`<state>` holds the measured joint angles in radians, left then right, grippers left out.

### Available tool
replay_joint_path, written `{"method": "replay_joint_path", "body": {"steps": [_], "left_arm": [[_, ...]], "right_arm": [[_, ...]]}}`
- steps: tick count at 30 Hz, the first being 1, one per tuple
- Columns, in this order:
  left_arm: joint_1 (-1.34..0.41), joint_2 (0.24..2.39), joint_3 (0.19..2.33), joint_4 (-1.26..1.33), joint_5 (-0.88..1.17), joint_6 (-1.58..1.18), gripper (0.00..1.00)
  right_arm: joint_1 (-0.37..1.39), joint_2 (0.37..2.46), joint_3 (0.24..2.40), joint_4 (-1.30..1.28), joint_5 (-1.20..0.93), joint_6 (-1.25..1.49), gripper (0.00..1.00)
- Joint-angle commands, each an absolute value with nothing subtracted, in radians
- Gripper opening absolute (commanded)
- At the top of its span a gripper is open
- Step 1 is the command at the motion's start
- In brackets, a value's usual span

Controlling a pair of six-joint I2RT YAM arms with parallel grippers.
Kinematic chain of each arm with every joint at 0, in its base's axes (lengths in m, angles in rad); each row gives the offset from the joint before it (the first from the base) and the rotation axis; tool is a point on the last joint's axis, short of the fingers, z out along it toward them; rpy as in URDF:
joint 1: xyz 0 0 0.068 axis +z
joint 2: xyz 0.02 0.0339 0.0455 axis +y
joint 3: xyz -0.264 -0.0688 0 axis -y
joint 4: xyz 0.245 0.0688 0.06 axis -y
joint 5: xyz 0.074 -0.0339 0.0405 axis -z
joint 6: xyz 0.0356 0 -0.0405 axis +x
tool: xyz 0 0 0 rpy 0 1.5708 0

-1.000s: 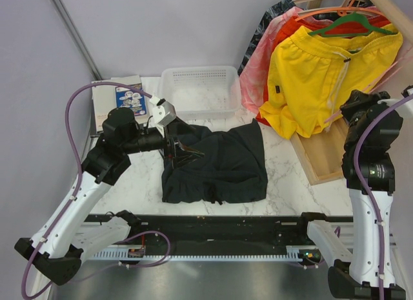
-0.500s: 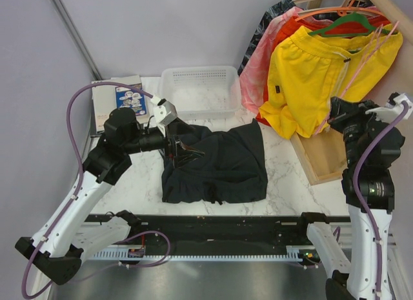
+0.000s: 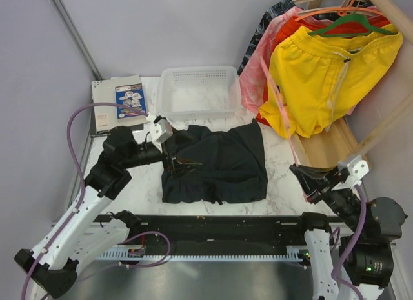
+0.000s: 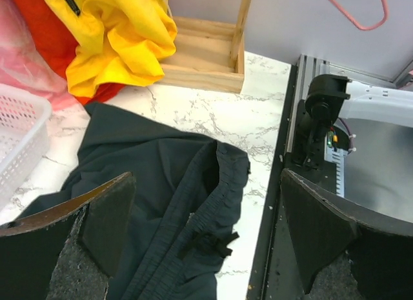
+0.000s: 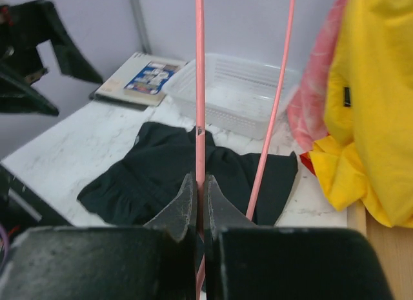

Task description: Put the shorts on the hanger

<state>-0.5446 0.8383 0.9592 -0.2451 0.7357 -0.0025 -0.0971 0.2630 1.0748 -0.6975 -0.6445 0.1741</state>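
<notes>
The dark shorts [image 3: 222, 163] lie flat on the marble table, waistband and drawstring knot [image 4: 210, 242] toward the near edge. My left gripper [image 3: 178, 159] hovers over their left part, open, its fingers [image 4: 103, 216] spread wide above the fabric [image 4: 155, 197] and holding nothing. My right gripper [image 3: 304, 179] is well above the right side of the table, shut on a rod of the pale-pink hanger [image 5: 199, 87]. A second rod slants up to the right of the jaws. In the top view the hanger [image 3: 288, 137] shows as a thin blurred line; its rounded end corner appears in the left wrist view.
A white basket [image 3: 200, 90] stands behind the shorts, a box with a booklet [image 3: 119, 100] at the back left. Yellow shorts [image 3: 329, 74] on a green hanger and red and pink garments hang at the back right over a wooden frame [image 3: 329, 151].
My right arm has swung from the clothes rack to above the right side of the table, bringing the pink hanger with it. The left gripper has shifted slightly toward the near side, still open.
</notes>
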Motion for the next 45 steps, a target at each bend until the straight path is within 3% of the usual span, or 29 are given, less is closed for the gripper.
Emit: {"method": "replay_joint_path", "body": {"steps": [1,6,11,18,22,29,34,38,40,42,43,44,45], "left_arm": [[-0.540,0.718,0.842,-0.003,0.657,0.029,1.00],[-0.540,0.698,0.828,-0.078,0.638,0.297,0.99],[-0.541,0.681,0.831,-0.238,0.726,0.601,0.93],[-0.541,0.753,0.815,-0.223,0.686,0.765,0.90],[-0.541,0.834,0.818,-0.150,0.689,0.767,0.89],[-0.541,0.907,0.807,-0.244,0.834,0.808,0.82],[-0.541,0.931,0.778,-0.299,0.812,0.816,0.48],[-0.541,0.917,0.767,-0.314,0.844,0.763,0.06],[-0.541,0.910,0.758,-0.324,0.856,0.736,0.02],[-0.541,0.891,0.753,-0.339,0.854,0.706,0.02],[-0.541,0.887,0.753,-0.360,0.847,0.695,0.02],[-0.541,0.882,0.755,-0.370,0.839,0.655,0.02],[-0.541,0.884,0.756,-0.385,0.835,0.644,0.02]], "right_arm": [[-0.208,0.322,1.123,-0.947,-1.084,-0.128,0.00],[-0.287,0.567,1.224,-1.315,-1.232,-0.510,0.00],[-0.285,0.780,1.249,-1.453,-1.261,-0.696,0.00],[-0.103,0.942,1.221,-1.382,-1.232,-0.642,0.00],[0.179,0.991,1.224,-1.214,-1.100,-0.519,0.00],[0.270,1.060,1.261,-1.229,-1.034,-0.563,0.00],[0.340,1.081,1.281,-1.262,-1.003,-0.621,0.00],[0.387,1.106,1.285,-1.279,-0.971,-0.678,0.00],[0.394,1.126,1.302,-1.276,-0.973,-0.680,0.00],[0.396,1.135,1.305,-1.240,-0.957,-0.637,0.21],[0.396,1.134,1.296,-1.145,-0.933,-0.570,0.36],[0.394,1.109,1.258,-1.058,-0.839,-0.476,0.71],[0.396,1.088,1.237,-0.966,-0.754,-0.287,0.78]]}}
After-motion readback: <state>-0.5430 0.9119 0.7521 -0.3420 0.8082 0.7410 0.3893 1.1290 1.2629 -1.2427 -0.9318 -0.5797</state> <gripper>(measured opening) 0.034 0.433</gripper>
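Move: The pink hanger, still pinched by the right hand and standing roughly upright, has its middle about 27 cm to the left hand's right, 3 cm back and 12 cm higher. The dark shorts lie some 4 cm ahead, 5 cm right and 30 cm below the left hand. From the right hand, the open left gripper is about 27 cm left, 6 cm ahead and 5 cm lower; the yellow shorts hang 27 cm ahead, 9 cm right and 8 cm lower. Down some 13 cm and left about 9, the right hand carries the hanger towards the left gripper, swinging its fingers about 55 degrees counter-clockwise and tipping them down, then partly opens. The left hand sinks about 12 cm as its wrist rolls, reaching forward then easing back, and closes late to pinch the hanger near its left end. ##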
